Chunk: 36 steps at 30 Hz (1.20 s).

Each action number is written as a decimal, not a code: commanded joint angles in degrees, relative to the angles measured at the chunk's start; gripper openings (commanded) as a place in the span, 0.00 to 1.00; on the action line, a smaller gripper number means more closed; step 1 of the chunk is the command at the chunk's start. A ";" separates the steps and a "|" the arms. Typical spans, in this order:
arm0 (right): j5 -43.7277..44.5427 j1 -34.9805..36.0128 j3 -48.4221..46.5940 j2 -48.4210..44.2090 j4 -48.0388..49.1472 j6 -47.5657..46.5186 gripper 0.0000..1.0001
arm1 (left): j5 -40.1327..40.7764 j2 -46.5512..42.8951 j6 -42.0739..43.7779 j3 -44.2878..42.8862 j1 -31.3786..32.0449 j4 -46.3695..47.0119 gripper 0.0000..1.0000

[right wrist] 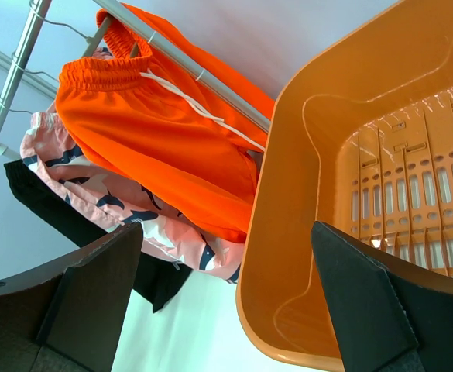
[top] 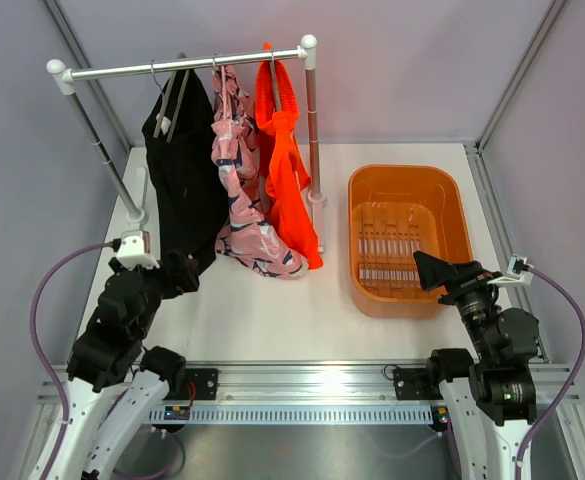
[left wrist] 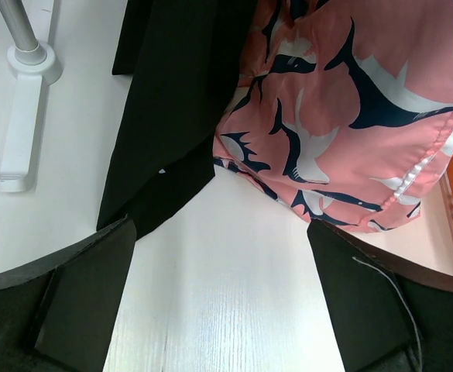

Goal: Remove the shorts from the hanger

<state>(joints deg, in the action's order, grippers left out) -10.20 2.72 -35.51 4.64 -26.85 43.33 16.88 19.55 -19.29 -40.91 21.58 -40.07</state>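
Observation:
Three shorts hang on hangers from the rail [top: 187, 66]: black shorts [top: 182, 180] on the left, pink shorts with navy-and-white print [top: 242, 200] in the middle, orange shorts [top: 287, 170] on the right. My left gripper [top: 180, 272] is open and empty just below the black shorts' hem. In the left wrist view the black shorts [left wrist: 176, 101] and pink shorts [left wrist: 350, 116] hang just ahead of the open fingers [left wrist: 79, 294]. My right gripper [top: 430, 270] is open and empty over the orange basket's near part. The right wrist view shows the orange shorts [right wrist: 156, 147].
An orange basket [top: 456, 215] stands right of the rack; it fills the right half of the right wrist view [right wrist: 288, 232]. The rack's white foot [left wrist: 17, 124] and post [top: 313, 130] stand on the white table [top: 272, 310]. Grey walls close in on three sides.

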 commanded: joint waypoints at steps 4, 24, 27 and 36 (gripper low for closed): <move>0.18 -0.26 0.00 0.01 0.57 -0.44 0.99 | -1.50 0.31 0.74 -1.02 0.13 2.46 0.99; 0.18 -0.26 -0.26 0.81 -0.66 -2.81 0.99 | -10.65 -1.37 2.68 -5.49 0.13 5.27 0.99; 0.18 -0.26 0.17 0.37 0.13 -2.99 1.00 | -9.59 1.62 2.68 -11.81 0.13 8.24 0.99; -1.84 -0.26 -0.97 2.38 2.24 -2.02 0.99 | -1.61 24.99 6.80 -37.71 0.13 17.66 0.99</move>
<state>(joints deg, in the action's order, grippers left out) -10.31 2.72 -34.83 5.65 -27.18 41.60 10.87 38.41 -15.81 -71.75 21.63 -28.23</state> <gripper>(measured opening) 0.993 0.988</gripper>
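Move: The pink shorts hang roughly 14 cm ahead of the left gripper and about 8 cm to its right, their middle some 5 cm above it. The black shorts hang almost straight ahead, about 13 cm out and 1 cm left; the orange shorts are about 16 cm ahead and 14 cm right, both at much the same height as the pink pair. From the right gripper the pink shorts lie about 16 cm ahead, 33 cm left and 2 cm lower. Ease the left gripper about 2 cm to the right, turning it slightly clockwise, then lift it fast by some 21 cm in front of the hanging shorts, from their lower part up towards waistband height. As it climbs, tip the fingers up about 20 degrees until they point nearly level, and bring it a few centimetres forward at the end. Keep the fingers wide open and empty. ##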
